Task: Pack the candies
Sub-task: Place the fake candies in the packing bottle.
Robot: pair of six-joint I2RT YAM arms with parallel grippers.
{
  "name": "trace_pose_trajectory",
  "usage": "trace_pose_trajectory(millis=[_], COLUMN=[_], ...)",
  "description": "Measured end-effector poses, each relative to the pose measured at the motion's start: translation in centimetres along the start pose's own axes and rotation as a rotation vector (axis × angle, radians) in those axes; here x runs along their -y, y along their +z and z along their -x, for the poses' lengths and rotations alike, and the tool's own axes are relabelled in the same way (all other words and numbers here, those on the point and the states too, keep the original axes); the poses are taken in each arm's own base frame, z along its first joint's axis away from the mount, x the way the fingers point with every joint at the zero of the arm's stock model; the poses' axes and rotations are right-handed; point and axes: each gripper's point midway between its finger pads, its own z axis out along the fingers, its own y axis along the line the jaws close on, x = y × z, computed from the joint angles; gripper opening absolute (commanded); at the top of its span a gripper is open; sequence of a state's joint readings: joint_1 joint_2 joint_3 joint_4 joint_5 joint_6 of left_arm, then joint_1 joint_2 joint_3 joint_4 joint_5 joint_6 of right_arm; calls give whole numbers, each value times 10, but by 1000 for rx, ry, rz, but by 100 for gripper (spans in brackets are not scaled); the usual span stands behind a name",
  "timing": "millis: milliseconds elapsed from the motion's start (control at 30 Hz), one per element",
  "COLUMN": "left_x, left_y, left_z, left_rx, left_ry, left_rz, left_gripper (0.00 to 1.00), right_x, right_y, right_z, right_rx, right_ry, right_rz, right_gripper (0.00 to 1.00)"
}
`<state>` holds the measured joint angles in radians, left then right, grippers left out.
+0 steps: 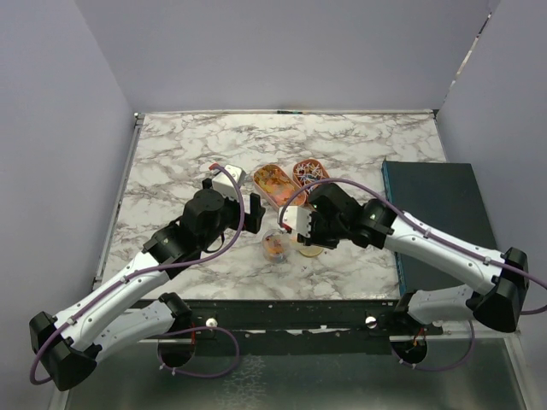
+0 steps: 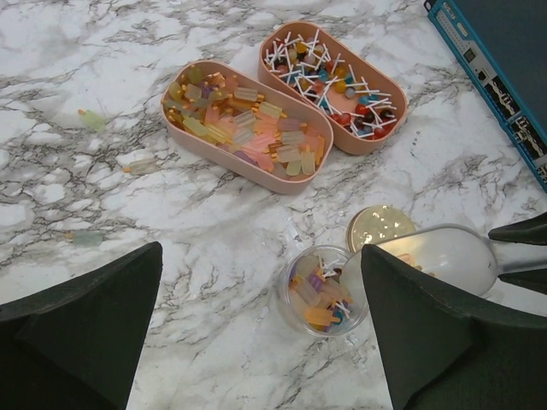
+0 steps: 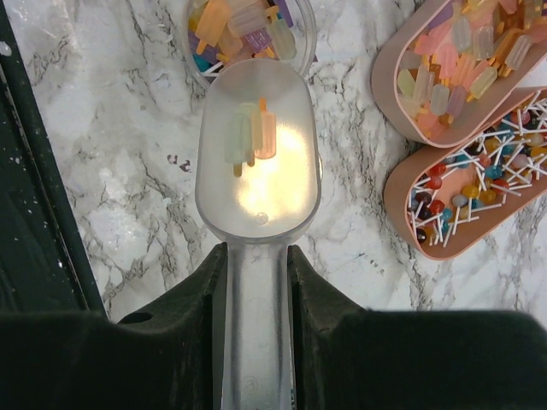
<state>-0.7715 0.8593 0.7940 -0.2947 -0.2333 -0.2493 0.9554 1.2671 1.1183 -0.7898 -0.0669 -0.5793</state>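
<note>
The candies lie in two oval trays: pale orange-yellow ice-pop shapes in one, red, blue and white lollipops in the other. A small clear jar holds a mix of both. My right gripper is shut on the handle of a clear plastic scoop. The scoop carries a few pale candies, its tip at the jar's rim. My left gripper hangs open just left of the jar, touching nothing. A gold lid lies beside the jar.
Three stray candies lie on the marble left of the trays. A dark teal box fills the table's right side. The table's dark near edge runs well away from the scoop.
</note>
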Motion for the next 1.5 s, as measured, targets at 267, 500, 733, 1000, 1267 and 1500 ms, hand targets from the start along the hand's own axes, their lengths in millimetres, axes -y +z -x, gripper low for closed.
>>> trace_pose_trajectory(millis=[267,500,733,1000,1267,1500], left_x=[-3,-5,-5,-5,-5,-6], left_y=[0,-2,-5,-5,-6,-6], left_z=[-1,-1,1,1,2,2], left_rx=[-4,-5,2,4,6,7], left_ry=[-1,-2,-4,-5,-5,-5], left_rz=[10,16,14,14,14,20], left_gripper=[99,99,99,99,99,99], right_x=[3,9,15,31,64,103], right_y=[0,-7,-11,-21,-46,-59], right_z=[1,4,2,0,6,-22], right_rx=[-83,-128,-161,-176,-96,-83], right_ry=[-39,-67,-75,-19,146,449], right_rz=[-23,-56,-95,-203,-447,-685], right_gripper=[0,0,0,1,0,0])
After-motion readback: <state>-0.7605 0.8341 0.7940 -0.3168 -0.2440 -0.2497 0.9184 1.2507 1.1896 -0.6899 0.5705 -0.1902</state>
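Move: The bottle, already partly filled, lies about 9 cm to the left of the right hand, 3 cm farther out and some 12 cm lower. The gold lid lies roughly 3 cm ahead of that hand, level sideways. The lollipop tray is about 20 cm ahead and 1 cm to the right, with the popsicle candy tray about 18 cm ahead and 7 cm left. From the idle left hand, the bottle is about 3 cm back, 5 cm right and 18 cm down. The clear scoop, already tipped over the bottle with a few candies left in it, is first tilted some 10 degrees steeper by the right hand, nearly on the spot. Then, still gripped, it is drawn away from the bottle, forward, up and right by roughly 12 cm in all, gathering speed, while the wrist swings clockwise about 45 degrees and lifts the scoop's mouth. ##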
